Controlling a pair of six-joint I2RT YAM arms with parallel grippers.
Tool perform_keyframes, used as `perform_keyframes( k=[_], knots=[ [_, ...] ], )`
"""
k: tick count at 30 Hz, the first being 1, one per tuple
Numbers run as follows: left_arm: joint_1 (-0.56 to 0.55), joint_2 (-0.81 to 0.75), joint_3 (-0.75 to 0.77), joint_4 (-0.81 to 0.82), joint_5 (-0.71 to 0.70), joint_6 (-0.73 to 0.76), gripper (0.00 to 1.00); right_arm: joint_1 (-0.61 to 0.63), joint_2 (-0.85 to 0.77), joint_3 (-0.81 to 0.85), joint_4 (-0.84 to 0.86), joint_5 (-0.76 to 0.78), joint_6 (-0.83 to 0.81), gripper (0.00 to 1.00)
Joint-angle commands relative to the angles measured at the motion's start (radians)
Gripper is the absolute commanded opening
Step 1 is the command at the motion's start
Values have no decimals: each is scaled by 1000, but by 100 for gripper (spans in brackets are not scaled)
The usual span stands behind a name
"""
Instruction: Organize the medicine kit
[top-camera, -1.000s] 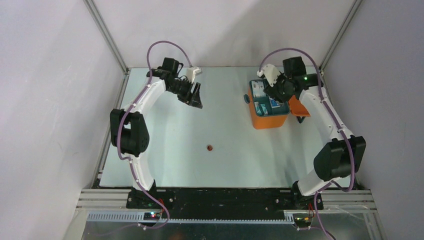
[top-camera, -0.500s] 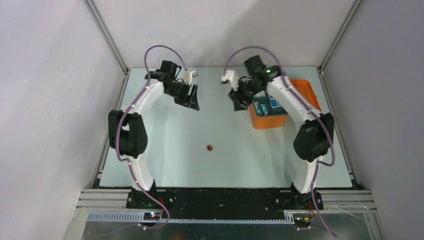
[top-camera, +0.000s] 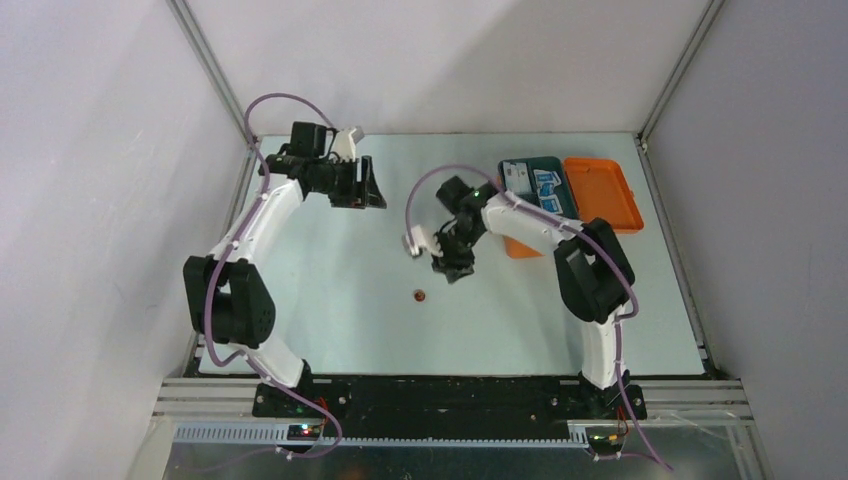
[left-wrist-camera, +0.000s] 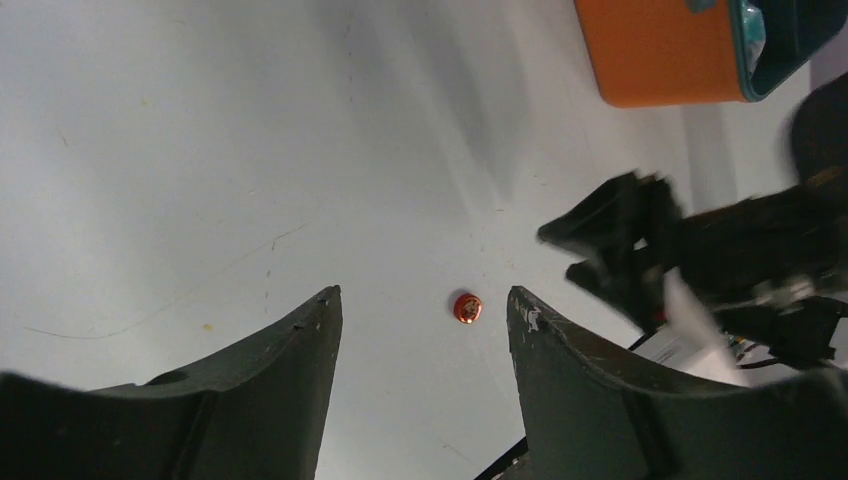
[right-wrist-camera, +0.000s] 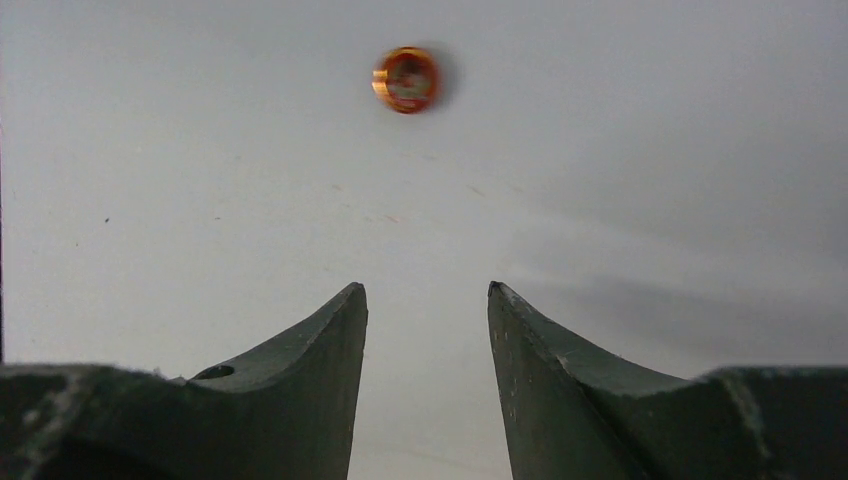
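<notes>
The medicine kit (top-camera: 522, 247), an orange box, stands at the back right with its lid (top-camera: 600, 195) lying open to the right. Small packets sit in the teal tray (top-camera: 535, 185) inside it. A small round red item (top-camera: 420, 295) lies alone on the table's middle. My right gripper (top-camera: 455, 262) hovers just behind and right of it, open and empty. In the right wrist view the red item (right-wrist-camera: 407, 79) lies ahead of the right gripper (right-wrist-camera: 425, 287). My left gripper (top-camera: 365, 187) hangs open and empty at the back left. The left wrist view shows the red item (left-wrist-camera: 467, 308) far below the left gripper (left-wrist-camera: 422, 295).
The pale table (top-camera: 330, 320) is bounded by grey walls and metal frame posts at the back corners. In the left wrist view the kit's orange wall (left-wrist-camera: 660, 55) shows at the top right, and the right arm's dark gripper (left-wrist-camera: 640, 250) at the right.
My right arm swung away from above the kit, leftward and toward the front, down to the red item. The left arm drew back and to the left a little.
</notes>
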Motion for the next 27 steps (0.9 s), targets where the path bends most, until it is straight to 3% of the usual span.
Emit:
perform_keyframes(
  k=[1, 18, 27],
  knots=[
    [6, -59, -52, 90, 36, -92, 67, 75, -74, -143, 119, 34, -195, 54],
    [30, -140, -145, 127, 29, -86, 67, 140, 107, -20, 134, 15, -178, 58],
    [74, -169, -161, 133, 49, -111, 67, 171, 129, -48, 222, -35, -52, 56]
  ],
)
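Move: The small round red piece on the table lies about 8 cm to the right hand's left, some 4 cm nearer the base and around 8 cm below. The orange box with its green tray stands about 16 cm to the right hand's right and 15 cm farther out, its middle some 2 cm lower than the hand. From the left hand the red piece is roughly 14 cm back, 9 cm to the right and 18 cm down. Down and back in a quick first dip, the right hand drops about 4 cm while drawing some 5 cm towards its base. It then swings forward again by about half of that, works left towards the small round red piece, sinks a little more and eases back slightly. It turns some 15 degrees counter-clockwise with its fingers staying open, stopping just short of the piece. ##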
